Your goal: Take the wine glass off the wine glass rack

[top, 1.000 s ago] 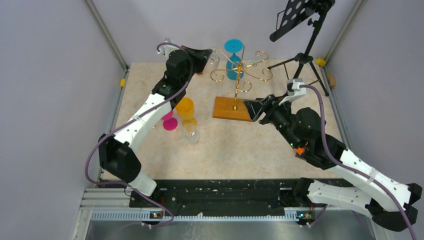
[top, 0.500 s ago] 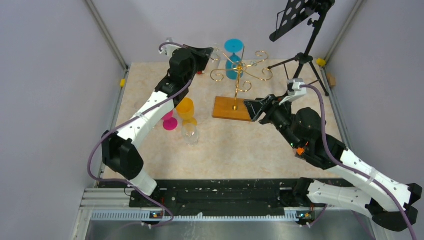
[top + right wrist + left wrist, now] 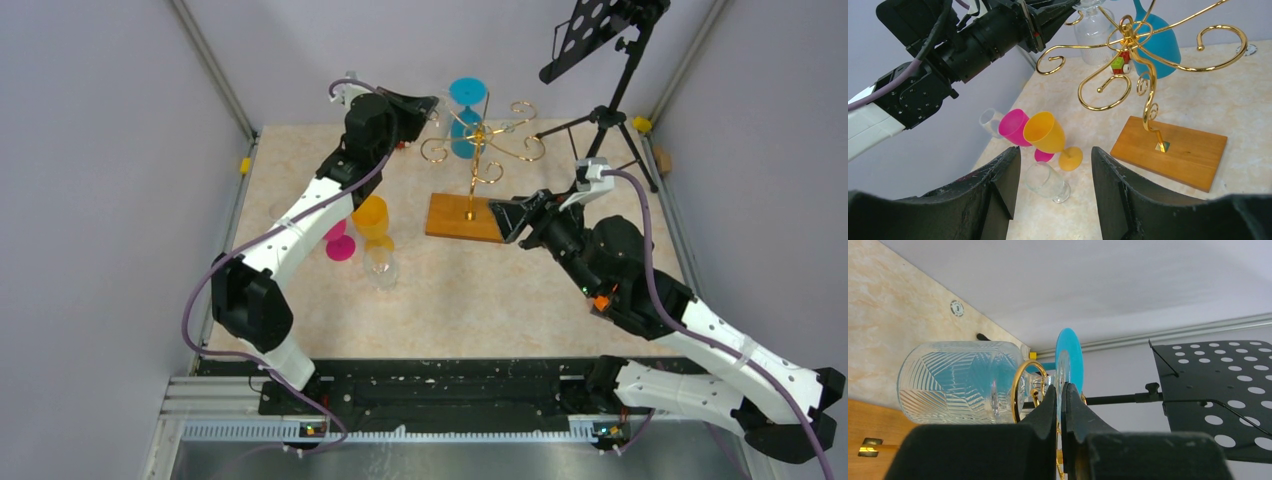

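The gold wire wine glass rack (image 3: 474, 170) stands on its orange-brown wooden base (image 3: 465, 217) at the back centre. A clear cut-pattern wine glass (image 3: 955, 380) hangs upside down from its left scroll arm. A blue wine glass (image 3: 466, 110) hangs behind the pole. My left gripper (image 3: 432, 103) is high at the rack's left arm. In the left wrist view its jaws (image 3: 1061, 395) are pinched on the thin foot of the clear glass. My right gripper (image 3: 508, 218) is open and empty at the right end of the base, and its wrist view shows the rack (image 3: 1143, 75).
A yellow goblet (image 3: 372, 218), a pink goblet (image 3: 340, 240) and a small clear glass (image 3: 380, 265) lie left of the base. A black tripod music stand (image 3: 610, 60) stands at the back right. A small coloured toy (image 3: 1120, 64) sits behind the rack.
My left gripper has moved right with the clear glass at the rack's left arm. The right arm has barely moved.
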`<state>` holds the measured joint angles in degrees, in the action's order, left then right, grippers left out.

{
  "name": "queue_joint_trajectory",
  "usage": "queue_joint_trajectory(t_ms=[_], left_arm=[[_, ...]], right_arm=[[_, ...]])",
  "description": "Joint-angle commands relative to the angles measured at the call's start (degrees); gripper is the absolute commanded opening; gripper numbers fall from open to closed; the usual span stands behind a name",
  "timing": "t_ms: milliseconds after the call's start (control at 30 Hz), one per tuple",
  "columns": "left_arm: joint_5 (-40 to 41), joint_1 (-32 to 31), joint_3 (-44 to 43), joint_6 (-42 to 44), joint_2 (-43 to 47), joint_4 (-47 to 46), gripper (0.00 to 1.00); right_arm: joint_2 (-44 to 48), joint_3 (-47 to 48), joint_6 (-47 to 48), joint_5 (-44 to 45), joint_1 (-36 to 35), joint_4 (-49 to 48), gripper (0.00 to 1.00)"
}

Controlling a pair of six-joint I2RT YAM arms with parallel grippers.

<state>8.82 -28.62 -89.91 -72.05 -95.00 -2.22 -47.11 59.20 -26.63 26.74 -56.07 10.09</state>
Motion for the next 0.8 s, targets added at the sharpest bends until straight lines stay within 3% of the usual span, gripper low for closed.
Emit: queue_joint_trajectory(t_ms=[0,233,767], left_arm=[[-4.31,0.07,-2.95,0.53,1.89,-7.07,0.00],[-11.53,0.55,-1.01,0.34,3.77,-6.98,0.00],[-26.42,6.16,-1.30,13.98,11.51,2.00,0.00]], right_arm=[[1.46,-0.19,0.17,0.53,0.26,-0.86,0.56],[1.58,-0.46,0.02,0.42,0.21,-1.07,0.56],[1.24,-0.50,-0.51,-0.39,0.24,-1.58,0.56]])
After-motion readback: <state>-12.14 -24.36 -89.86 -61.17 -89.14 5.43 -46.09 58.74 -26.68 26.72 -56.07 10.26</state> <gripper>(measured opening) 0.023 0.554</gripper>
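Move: The left hand already pinches the foot of the upside-down clear glass, its hook curling round the stem about 3 cm below the fingers. The rack's hub is some 8 cm back and 10 cm to the right, the blue glass about 2 cm ahead and 7 cm right. The standing clear glass is roughly 25 cm back, 14 cm left and 27 cm down, the yellow one 16 cm back, 15 cm left. From the idle right hand, the held glass lies about 25 cm ahead and 14 cm left. Keeping its pinch on the clear glass's foot, the left hand works the stem out of the gold hook. It first eases right and back, about 2 cm each way, then draws mostly back and swings left again, rising slightly at the end, some 5 cm back in all. The wrist turns clockwise about 15 degrees and rolls its left side up a little. ##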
